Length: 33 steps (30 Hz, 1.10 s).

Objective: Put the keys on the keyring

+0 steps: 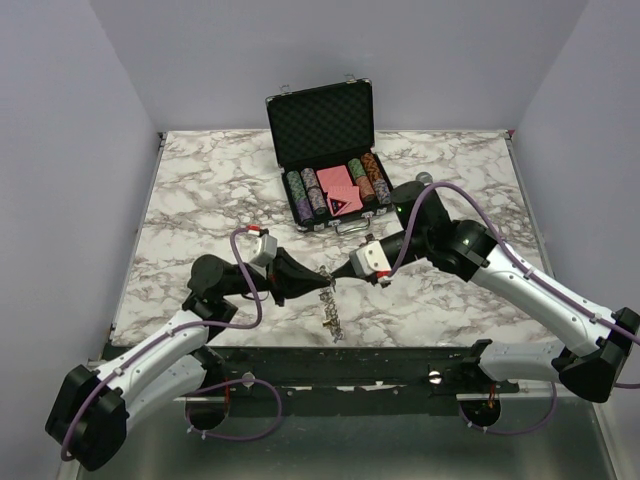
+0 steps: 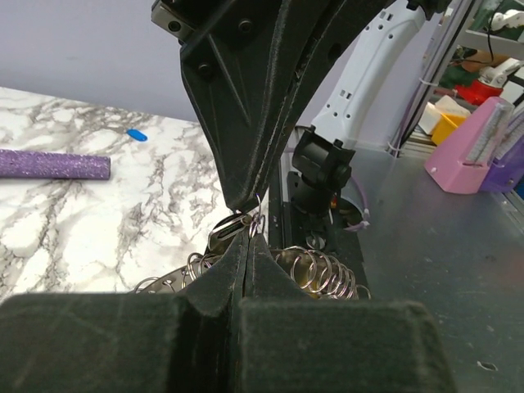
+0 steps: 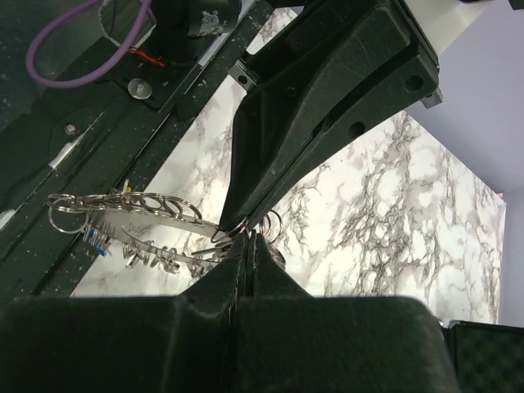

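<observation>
My left gripper (image 1: 318, 284) and right gripper (image 1: 336, 280) meet tip to tip above the table's front middle, both shut. The keyring (image 1: 330, 318), a silver band fringed with small split rings, hangs below that meeting point. In the left wrist view the left gripper (image 2: 248, 238) pinches a small ring at the top of the keyring (image 2: 323, 274). Seen from the right wrist, the right gripper (image 3: 248, 239) is shut on a split ring of the keyring (image 3: 123, 214). Of the keys, only a blue head (image 3: 95, 239) and a yellow speck (image 3: 128, 190) show among the rings.
An open black chip case (image 1: 322, 125) with poker chips and a red card stands at the back centre. A purple microphone (image 2: 53, 165) lies on the marble table (image 1: 200, 200), behind my right arm. The dark metal front rail (image 1: 340, 365) runs just below the keyring.
</observation>
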Available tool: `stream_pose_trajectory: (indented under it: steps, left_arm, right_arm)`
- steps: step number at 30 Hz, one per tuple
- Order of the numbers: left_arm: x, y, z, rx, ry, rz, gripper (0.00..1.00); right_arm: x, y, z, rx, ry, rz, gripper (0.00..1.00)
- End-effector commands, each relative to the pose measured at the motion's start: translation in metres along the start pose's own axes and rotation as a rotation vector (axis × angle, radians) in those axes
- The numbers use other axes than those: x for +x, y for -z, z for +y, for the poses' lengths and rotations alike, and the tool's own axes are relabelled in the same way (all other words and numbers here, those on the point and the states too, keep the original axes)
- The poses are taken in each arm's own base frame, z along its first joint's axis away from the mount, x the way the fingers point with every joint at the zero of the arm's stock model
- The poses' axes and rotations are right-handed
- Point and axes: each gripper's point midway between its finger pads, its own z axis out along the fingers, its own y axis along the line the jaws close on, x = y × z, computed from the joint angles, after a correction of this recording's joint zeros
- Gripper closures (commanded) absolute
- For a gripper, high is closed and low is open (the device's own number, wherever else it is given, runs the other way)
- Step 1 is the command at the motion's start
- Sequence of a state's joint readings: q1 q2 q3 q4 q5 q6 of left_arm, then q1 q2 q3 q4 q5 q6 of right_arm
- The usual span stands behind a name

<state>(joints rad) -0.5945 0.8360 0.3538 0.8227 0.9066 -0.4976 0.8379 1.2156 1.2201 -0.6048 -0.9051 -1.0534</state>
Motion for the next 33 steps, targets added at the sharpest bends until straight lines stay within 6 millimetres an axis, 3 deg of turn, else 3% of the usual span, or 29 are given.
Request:
stream_pose_trajectory:
  steps: [1, 10, 21, 33]
  left_arm:
    - [-0.008, -0.005, -0.001, 0.032, -0.009, 0.02, 1.0]
    - [-0.007, -0.007, -0.002, 0.058, 0.022, 0.005, 1.0]
    - [-0.007, -0.008, -0.001, 0.063, 0.058, -0.05, 1.0]
    - [-0.006, -0.006, -0.001, 0.048, 0.082, -0.087, 1.0]
  right_arm:
    - [-0.012, -0.004, 0.006, -0.028, 0.032, -0.041, 1.0]
    - [-0.012, -0.006, 0.006, -0.027, -0.01, -0.041, 1.0]
    - [-0.011, -0.008, 0.002, -0.027, -0.103, -0.027, 0.92]
    - [-0.01, -0.012, -0.006, -0.017, -0.224, -0.014, 0.71]
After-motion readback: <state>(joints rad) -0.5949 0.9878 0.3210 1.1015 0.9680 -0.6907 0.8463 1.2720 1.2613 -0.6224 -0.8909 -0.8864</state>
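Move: Both closed grippers face each other at a small ring. From the left hand it lies about 1 cm to the right, 1 cm ahead and 1 cm up; from the right hand, roughly 1 cm to the left, 1 cm back and 1 cm down. The keyring, a large disc fringed with wire rings, hangs with its middle some 6 cm below the left hand, about 2 cm back and 1 cm to the right. Keep the left gripper shut on its ring and ease it back and to the right, about 1 cm in all, tilting and turning it clockwise a few degrees. Lower the right hand scarcely 1 cm beside the left fingertips, then open its fingers about a quarter to let go of the small ring, edging left as the wrist turns some 10 degrees. ##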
